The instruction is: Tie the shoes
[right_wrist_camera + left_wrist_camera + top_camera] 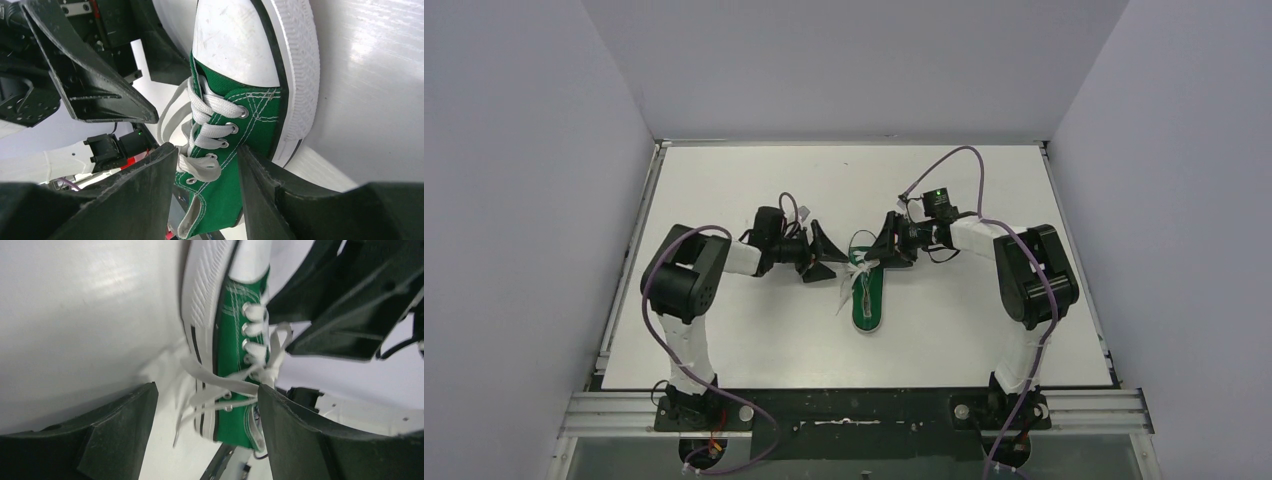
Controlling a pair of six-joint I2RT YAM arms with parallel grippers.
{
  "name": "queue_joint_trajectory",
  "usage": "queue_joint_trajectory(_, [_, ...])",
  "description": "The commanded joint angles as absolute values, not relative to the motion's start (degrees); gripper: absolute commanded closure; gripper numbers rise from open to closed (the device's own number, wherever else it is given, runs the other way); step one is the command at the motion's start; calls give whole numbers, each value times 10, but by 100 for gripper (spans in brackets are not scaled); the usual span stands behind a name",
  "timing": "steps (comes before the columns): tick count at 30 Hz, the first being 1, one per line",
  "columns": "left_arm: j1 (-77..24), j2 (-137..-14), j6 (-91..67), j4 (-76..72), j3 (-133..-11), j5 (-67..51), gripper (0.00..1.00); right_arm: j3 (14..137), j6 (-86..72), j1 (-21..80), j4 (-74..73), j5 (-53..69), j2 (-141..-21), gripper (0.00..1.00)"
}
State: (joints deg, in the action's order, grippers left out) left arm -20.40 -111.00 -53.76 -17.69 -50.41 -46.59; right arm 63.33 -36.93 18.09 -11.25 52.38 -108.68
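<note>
The shoe (868, 298) is a small green canvas sneaker lying mid-table, toe toward the back. Its white laces (856, 268) spread out to the left. My left gripper (828, 256) hovers just left of the laces, open. In the left wrist view the laced side of the shoe (234, 355) and loose lace strands (220, 382) show between the wide-apart fingers (115, 435), and nothing is clamped. My right gripper (881, 247) is at the shoe's top from the right. In the right wrist view its fingers (260, 190) straddle the shoe's eyelet side (235, 165), with a gap on the inner side.
The white table (724, 330) is boxed in by pale walls on three sides. A metal rail (604, 412) and both arm bases run along the near edge. Purple cables (954, 160) loop over each arm. The two grippers face each other a hand's width apart.
</note>
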Motion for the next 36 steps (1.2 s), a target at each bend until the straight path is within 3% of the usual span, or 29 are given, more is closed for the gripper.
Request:
queue_joint_trajectory(1, [-203,-1161,-658,-371,-521,-477,29,631,-375,184,-83,533,-1078,53])
queue_joint_trajectory(7, [-205,-1188,-711,-466,-505,-484,30,628,-383,185,-73,533,-1079,54])
queue_joint_trajectory(11, [-209,-1186,-724,-494,-488,-487,37,623,-394,185,-63,537,-1074,57])
queue_joint_trajectory(16, [-208,-1186,-726,-496,-488,-491,59,614,-402,184,-61,535,-1055,62])
queue_joint_trajectory(24, [-205,-1174,-736,-507,-479,-486,92,606,-408,172,-66,517,-1027,88])
queue_joint_trajectory(25, [-204,-1168,-728,-498,-475,-485,100,605,-406,170,-67,515,-1024,90])
queue_joint_trajectory(27, [-202,-1157,-715,-481,-465,-486,100,604,-402,165,-73,512,-1021,100])
queue_joint_trajectory(36, [-201,-1094,-624,-357,-422,-464,100,612,-348,158,-138,437,-1016,100])
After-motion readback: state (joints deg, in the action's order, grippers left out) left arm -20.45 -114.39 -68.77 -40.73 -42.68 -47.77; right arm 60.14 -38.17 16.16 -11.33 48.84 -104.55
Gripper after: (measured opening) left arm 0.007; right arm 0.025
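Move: The lace loop for the left hand is about 2 cm ahead of it and 3 cm to its right, roughly level. The knot lies some 6 cm right and 1 cm ahead, 2 cm up; the loose tail about 6 cm back, 1 cm right, near the table. The right hand's loop is already between its open fingers, about 1 cm left; the knot lies some 5 cm left and 1 cm back. Left reaches about 3 cm forward-right, shuts on its lace loop, draws back; right shuts on its loop, pulls rightward. ##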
